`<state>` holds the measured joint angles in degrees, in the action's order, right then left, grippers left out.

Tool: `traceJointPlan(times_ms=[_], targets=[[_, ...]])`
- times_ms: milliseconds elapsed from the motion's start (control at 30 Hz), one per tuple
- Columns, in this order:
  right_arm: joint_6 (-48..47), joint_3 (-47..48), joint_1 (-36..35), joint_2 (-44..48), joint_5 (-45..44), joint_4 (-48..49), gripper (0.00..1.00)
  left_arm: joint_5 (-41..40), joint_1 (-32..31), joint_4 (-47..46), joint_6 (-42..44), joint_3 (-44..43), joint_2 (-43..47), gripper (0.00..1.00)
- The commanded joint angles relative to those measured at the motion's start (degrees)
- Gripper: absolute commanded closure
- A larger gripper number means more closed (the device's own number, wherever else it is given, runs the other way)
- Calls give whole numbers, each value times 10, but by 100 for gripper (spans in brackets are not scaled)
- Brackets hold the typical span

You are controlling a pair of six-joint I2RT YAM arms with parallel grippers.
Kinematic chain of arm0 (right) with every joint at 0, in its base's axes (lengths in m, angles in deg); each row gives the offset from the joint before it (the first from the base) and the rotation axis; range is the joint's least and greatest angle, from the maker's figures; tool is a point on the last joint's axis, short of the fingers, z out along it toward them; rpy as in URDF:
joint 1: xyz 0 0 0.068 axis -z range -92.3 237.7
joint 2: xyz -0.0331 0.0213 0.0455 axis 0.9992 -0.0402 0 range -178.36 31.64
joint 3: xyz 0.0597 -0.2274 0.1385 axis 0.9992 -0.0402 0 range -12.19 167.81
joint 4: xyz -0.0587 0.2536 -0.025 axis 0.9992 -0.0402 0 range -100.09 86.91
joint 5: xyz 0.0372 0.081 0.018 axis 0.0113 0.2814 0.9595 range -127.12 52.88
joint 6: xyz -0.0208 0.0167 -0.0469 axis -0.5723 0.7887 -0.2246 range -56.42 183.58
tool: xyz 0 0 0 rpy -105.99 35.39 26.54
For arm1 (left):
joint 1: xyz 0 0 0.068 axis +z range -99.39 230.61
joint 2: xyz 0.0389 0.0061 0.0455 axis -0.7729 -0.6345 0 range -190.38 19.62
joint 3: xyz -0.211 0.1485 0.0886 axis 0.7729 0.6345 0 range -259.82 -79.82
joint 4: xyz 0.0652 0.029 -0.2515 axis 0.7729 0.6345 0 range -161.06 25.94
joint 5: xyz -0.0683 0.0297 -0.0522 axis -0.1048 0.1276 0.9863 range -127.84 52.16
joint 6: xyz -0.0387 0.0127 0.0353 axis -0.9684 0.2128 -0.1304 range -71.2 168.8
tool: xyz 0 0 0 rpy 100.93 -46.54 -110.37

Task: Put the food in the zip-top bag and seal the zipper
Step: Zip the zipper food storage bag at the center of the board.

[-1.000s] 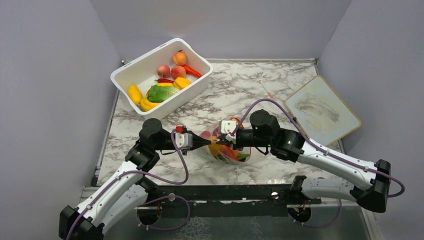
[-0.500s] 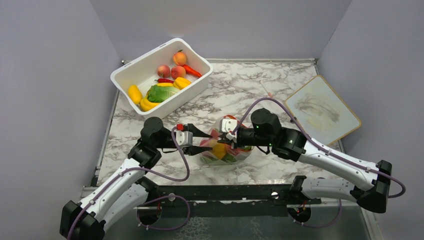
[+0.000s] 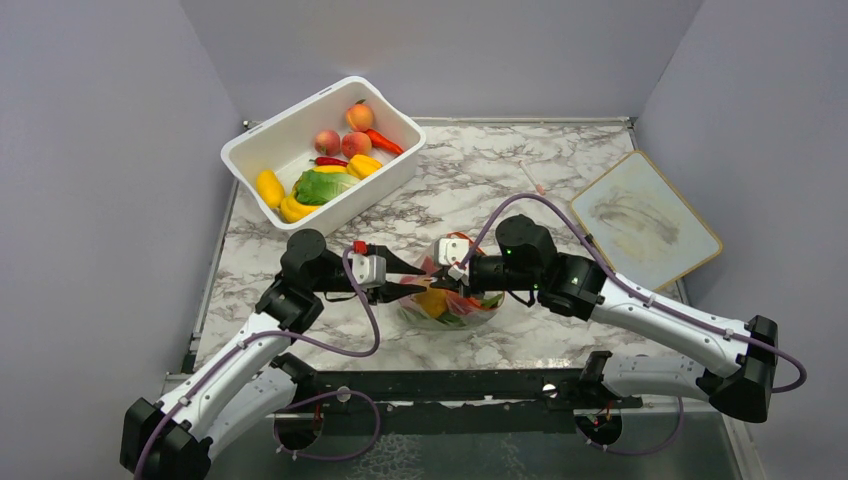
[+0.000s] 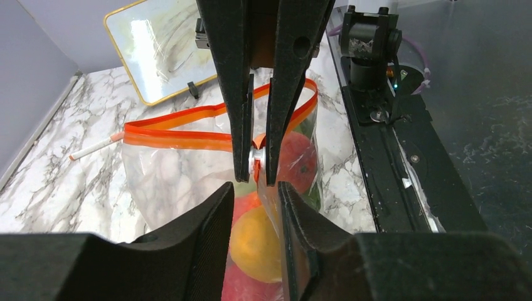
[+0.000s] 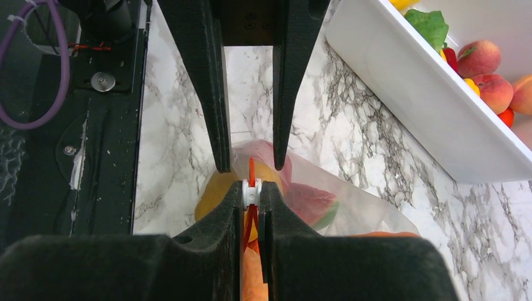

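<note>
The clear zip-top bag (image 3: 455,305) hangs from my right gripper above the marble table, holding a yellow-orange fruit (image 4: 254,241), a red fruit (image 4: 295,160) and green pieces. Its orange-red zipper (image 4: 182,135) runs along the mouth, which still gapes on the far side. My right gripper (image 5: 250,188) is shut on the white zipper slider (image 5: 250,191) at the bag's corner. My left gripper (image 4: 256,188) is open, with its fingers on either side of that corner just before the slider; the plastic rests against one finger (image 4: 301,232). In the top view the two grippers, left (image 3: 418,281) and right (image 3: 440,282), meet tip to tip.
A white tub (image 3: 390,175) at the back left holds peaches, peppers, a green cabbage and yellow fruit. A framed whiteboard (image 3: 645,218) lies at the right, and a thin pen (image 3: 530,178) lies behind the bag. The black arm mount (image 3: 450,385) runs along the near edge.
My left gripper was shut at the bag's corner and has opened. The bag has sagged lower and spread a little to the left. The right gripper stays shut on the slider.
</note>
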<state>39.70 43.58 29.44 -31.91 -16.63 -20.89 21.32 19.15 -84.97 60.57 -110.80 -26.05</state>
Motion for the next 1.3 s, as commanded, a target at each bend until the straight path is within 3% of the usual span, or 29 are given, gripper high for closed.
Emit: traceJointPlan(times_ms=[0, 200, 267, 333, 367, 767, 1133, 1267], targets=[[-5, 17, 3, 1, 17, 33, 99, 24, 2, -12, -8, -17, -7, 68], [-5, 21, 3, -9, 27, 34, 99, 40, 1, -14, -6, -28, -17, 73], [-4, 20, 3, -11, 28, 36, 99, 44, 1, -14, -5, -27, -16, 81], [-5, 18, 3, -11, 27, 37, 99, 51, 0, -15, -4, -25, -16, 98], [-5, 18, 3, -11, 25, 36, 99, 52, 1, -15, -3, -24, -15, 100], [-25, 29, 3, 9, -47, -86, 99, -25, 2, 43, 41, -18, 38, 100], [-25, 28, 3, 32, -122, -142, 99, -26, 2, 51, 42, -21, 38, 100], [-26, 28, 3, 44, -92, -114, 99, 12, 2, -44, -46, -1, 22, 99]])
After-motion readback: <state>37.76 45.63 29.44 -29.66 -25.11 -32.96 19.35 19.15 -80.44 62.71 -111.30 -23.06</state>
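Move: The zip end sticks out just beyond the white slider, about 2 cm to the right of the left hand's part-open fingers and level with them. From the right hand, which already pinches the slider about 1 cm to its left, that end lies some 2 cm left. Of the left hand, the yellow fruit in the bag sits about 4 cm back, 2 cm right and 9 cm below; the open zipper loop is some 7 cm ahead and 8 cm right. Left fingers shut by the zip end; right hand, keeping the slider pinched, draws about 4 cm right, dipping. ##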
